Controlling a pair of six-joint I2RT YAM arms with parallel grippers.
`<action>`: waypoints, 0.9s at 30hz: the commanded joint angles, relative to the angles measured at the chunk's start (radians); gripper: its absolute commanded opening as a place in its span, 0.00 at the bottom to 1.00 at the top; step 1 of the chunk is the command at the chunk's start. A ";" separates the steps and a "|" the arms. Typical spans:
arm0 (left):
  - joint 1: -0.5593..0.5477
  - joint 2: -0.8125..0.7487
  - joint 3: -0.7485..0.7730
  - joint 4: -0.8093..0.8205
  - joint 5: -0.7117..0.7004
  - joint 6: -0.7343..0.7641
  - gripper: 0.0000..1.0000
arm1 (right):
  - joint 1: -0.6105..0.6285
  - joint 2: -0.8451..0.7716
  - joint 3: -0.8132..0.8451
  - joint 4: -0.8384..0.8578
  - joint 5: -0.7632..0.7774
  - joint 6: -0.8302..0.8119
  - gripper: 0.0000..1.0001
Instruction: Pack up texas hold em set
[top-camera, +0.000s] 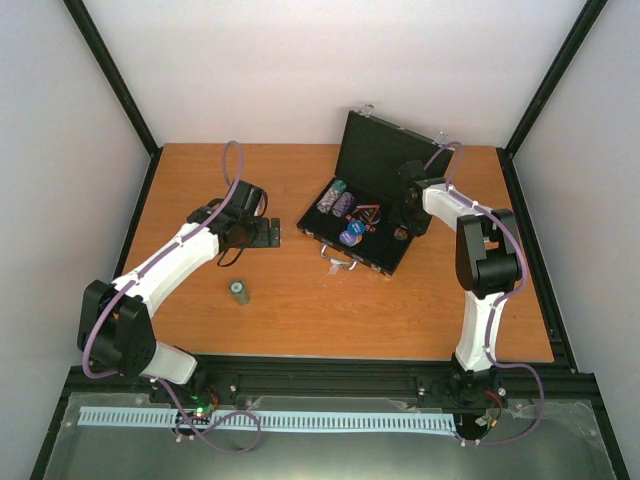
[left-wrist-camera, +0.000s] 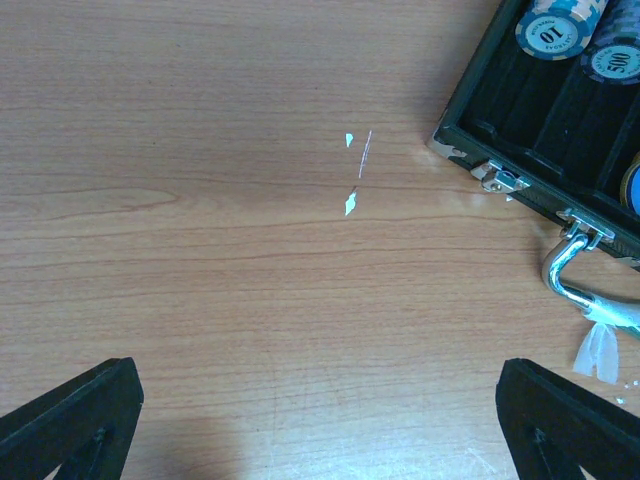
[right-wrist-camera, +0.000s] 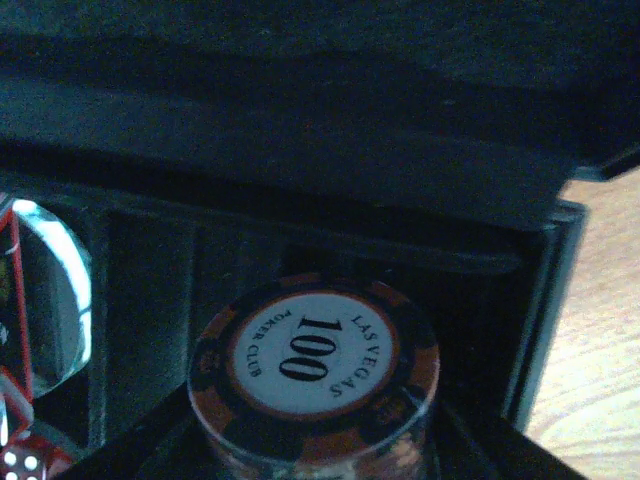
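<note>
The black case (top-camera: 385, 150) lies open right of the table's middle, its lid standing up at the back. Chip stacks (top-camera: 338, 200) fill its left slots; the left wrist view shows a blue "10" chip (left-wrist-camera: 550, 32) and a "500" chip (left-wrist-camera: 612, 62). My right gripper (top-camera: 405, 222) reaches into the case's right end. It is opening around an orange-and-black "100" chip stack (right-wrist-camera: 315, 360) in clear wrap, just above a slot. My left gripper (left-wrist-camera: 315, 385) hovers wide open over bare wood left of the case (left-wrist-camera: 520, 130). A greenish chip stack (top-camera: 239, 291) stands alone on the table.
The case's silver clasp (left-wrist-camera: 500, 180) and handle (left-wrist-camera: 565, 275) face the near edge. Red dice (right-wrist-camera: 20, 462) and a clear disc (right-wrist-camera: 50, 290) sit left of the "100" stack. The case wall (right-wrist-camera: 545, 300) stands close on its right. White walls enclose the table.
</note>
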 joint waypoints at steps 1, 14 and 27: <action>0.006 0.003 0.010 -0.003 -0.004 0.012 1.00 | -0.013 -0.030 0.028 -0.010 0.041 0.027 0.55; 0.007 -0.007 -0.006 -0.033 0.045 0.058 1.00 | 0.077 -0.144 0.084 -0.127 -0.051 -0.107 0.75; 0.009 -0.089 -0.077 -0.158 -0.002 -0.003 0.99 | 0.307 -0.083 0.113 -0.093 -0.167 -0.336 0.98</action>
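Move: My right hand is already down in the slot at the case's right end, with the 100 chip stack between its fingers. From there the small blind buttons lie about 11 cm left and 2 cm back, the all-in triangle 8 cm left and a centimetre ahead, the purple stack 13 cm left and 4 cm ahead. The green stack sits roughly 10 cm back, 6 cm left and 12 cm below my left hand; the case's left corner is about 7 cm right and 5 cm ahead. I open my right fingers to let go of the 100 stack in its slot and lift about 8 cm clear. Then I swing some 15 cm left and a little back across the case, past the all-in triangle, turning about 35 degrees counter-clockwise with the fingers opening wide. Late on, my left hand, still open, eases about 3 cm back and 2 cm down towards the green stack. ##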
